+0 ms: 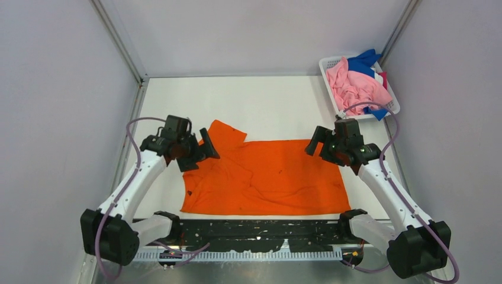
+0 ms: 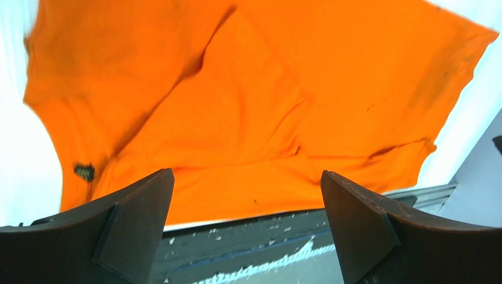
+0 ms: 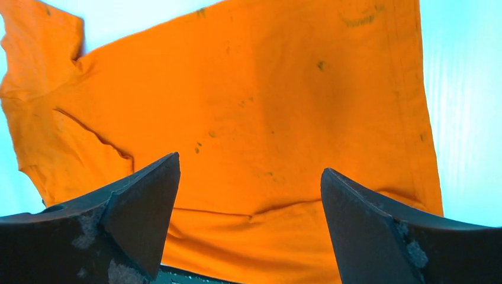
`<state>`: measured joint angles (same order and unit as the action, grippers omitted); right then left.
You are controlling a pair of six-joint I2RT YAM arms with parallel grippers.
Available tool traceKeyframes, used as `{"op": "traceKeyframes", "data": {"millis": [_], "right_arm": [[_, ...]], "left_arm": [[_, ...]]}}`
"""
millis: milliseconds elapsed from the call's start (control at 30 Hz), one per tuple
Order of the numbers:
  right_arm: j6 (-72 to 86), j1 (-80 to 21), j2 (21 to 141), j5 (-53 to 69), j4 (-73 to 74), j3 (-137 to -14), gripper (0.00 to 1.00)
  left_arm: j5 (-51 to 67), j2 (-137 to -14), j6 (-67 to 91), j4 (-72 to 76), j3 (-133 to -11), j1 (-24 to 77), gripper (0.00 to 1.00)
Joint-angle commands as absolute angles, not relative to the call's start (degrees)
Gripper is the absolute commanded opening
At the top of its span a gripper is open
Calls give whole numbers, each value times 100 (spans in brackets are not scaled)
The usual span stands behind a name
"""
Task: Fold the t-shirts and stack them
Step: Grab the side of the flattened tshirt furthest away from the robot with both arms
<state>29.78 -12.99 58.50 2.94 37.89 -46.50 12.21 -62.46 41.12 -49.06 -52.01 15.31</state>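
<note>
The bright orange t-shirt (image 1: 266,177) lies spread on the white table, one sleeve sticking out at its far left. It fills the left wrist view (image 2: 254,100) and the right wrist view (image 3: 254,106). My left gripper (image 1: 201,151) is open and empty, held above the shirt's left collar end. My right gripper (image 1: 317,145) is open and empty, held above the shirt's far right corner. Pink (image 1: 355,86), blue (image 1: 364,59) and magenta (image 1: 383,78) t-shirts lie heaped in the white mesh basket (image 1: 329,77).
The basket stands at the far right corner. A dark speckled strip (image 1: 254,232) runs along the near table edge between the arm bases. Grey walls close in the left, back and right sides.
</note>
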Motion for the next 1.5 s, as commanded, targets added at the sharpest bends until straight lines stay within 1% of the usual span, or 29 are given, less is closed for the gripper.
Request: {"op": "traceKeyframes", "data": {"millis": [0, 100, 167, 367, 500, 600, 733, 867, 1133, 1333, 1467], "right_arm": [[2926, -1307, 5760, 405, 2949, -4673, 95], [2907, -1303, 5695, 332, 2609, -4535, 96], [2869, -1296, 5688, 361, 2509, -4508, 95], [2667, -1285, 5711, 222, 2494, -4415, 95], [2623, -1271, 5807, 131, 2488, -4347, 96], [2653, -1254, 5939, 93, 2479, -4344, 95], [2776, -1240, 6105, 214, 2352, -4253, 95], [2816, -1223, 6210, 295, 2206, -4205, 95], [2804, -1181, 6159, 208, 2177, -4196, 96], [2810, -1152, 6158, 196, 2184, -4163, 95], [2806, -1143, 6173, 194, 2180, -4170, 95]], "left_arm": [[880, -7213, 3850, -4332, -6060, 1538, 100], [615, -8083, 3688, -4145, -6786, 1538, 100], [497, -8943, 3559, -4180, -7397, 1538, 100], [619, -10751, 3260, -4049, -8901, 1414, 100], [680, -11626, 3159, -4034, -9931, 1335, 100], [642, -12112, 3186, -4013, -10472, 1297, 100], [446, -12566, 3378, -4004, -10859, 1249, 100], [962, -13038, 3737, -4142, -11252, 1100, 100], [1012, -13268, 4049, -4060, -11260, 1055, 100], [1438, -13296, 4045, -4106, -11052, 1084, 100], [1237, -13157, 3915, -4335, -10915, 1169, 93]]}}
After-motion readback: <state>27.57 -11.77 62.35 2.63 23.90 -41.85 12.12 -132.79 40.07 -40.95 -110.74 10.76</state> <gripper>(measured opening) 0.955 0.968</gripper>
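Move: The raised sleeve's far tip, where my left hand is headed, lies about 27 cm ahead, 2 cm to its right and 12 cm below. The sleeve's inner corner is some 18 cm ahead and 12 cm right of my left hand, the dark collar tag 2 cm back and 8 cm left. From my right hand, the shirt's far hem corner is about 15 cm ahead, 6 cm right, 12 cm down. I sweep my left hand forward about 29 cm over the t-shirt to its far sleeve, dropping some 10 cm on the way, mostly in the second half, until my open fingers straddle the sleeve's far edge low over the table. My right hand eases about 3 cm forward towards the far hem corner, rising slightly, then sinking, fingertips tilting up a little, and hovers open above the cloth. ##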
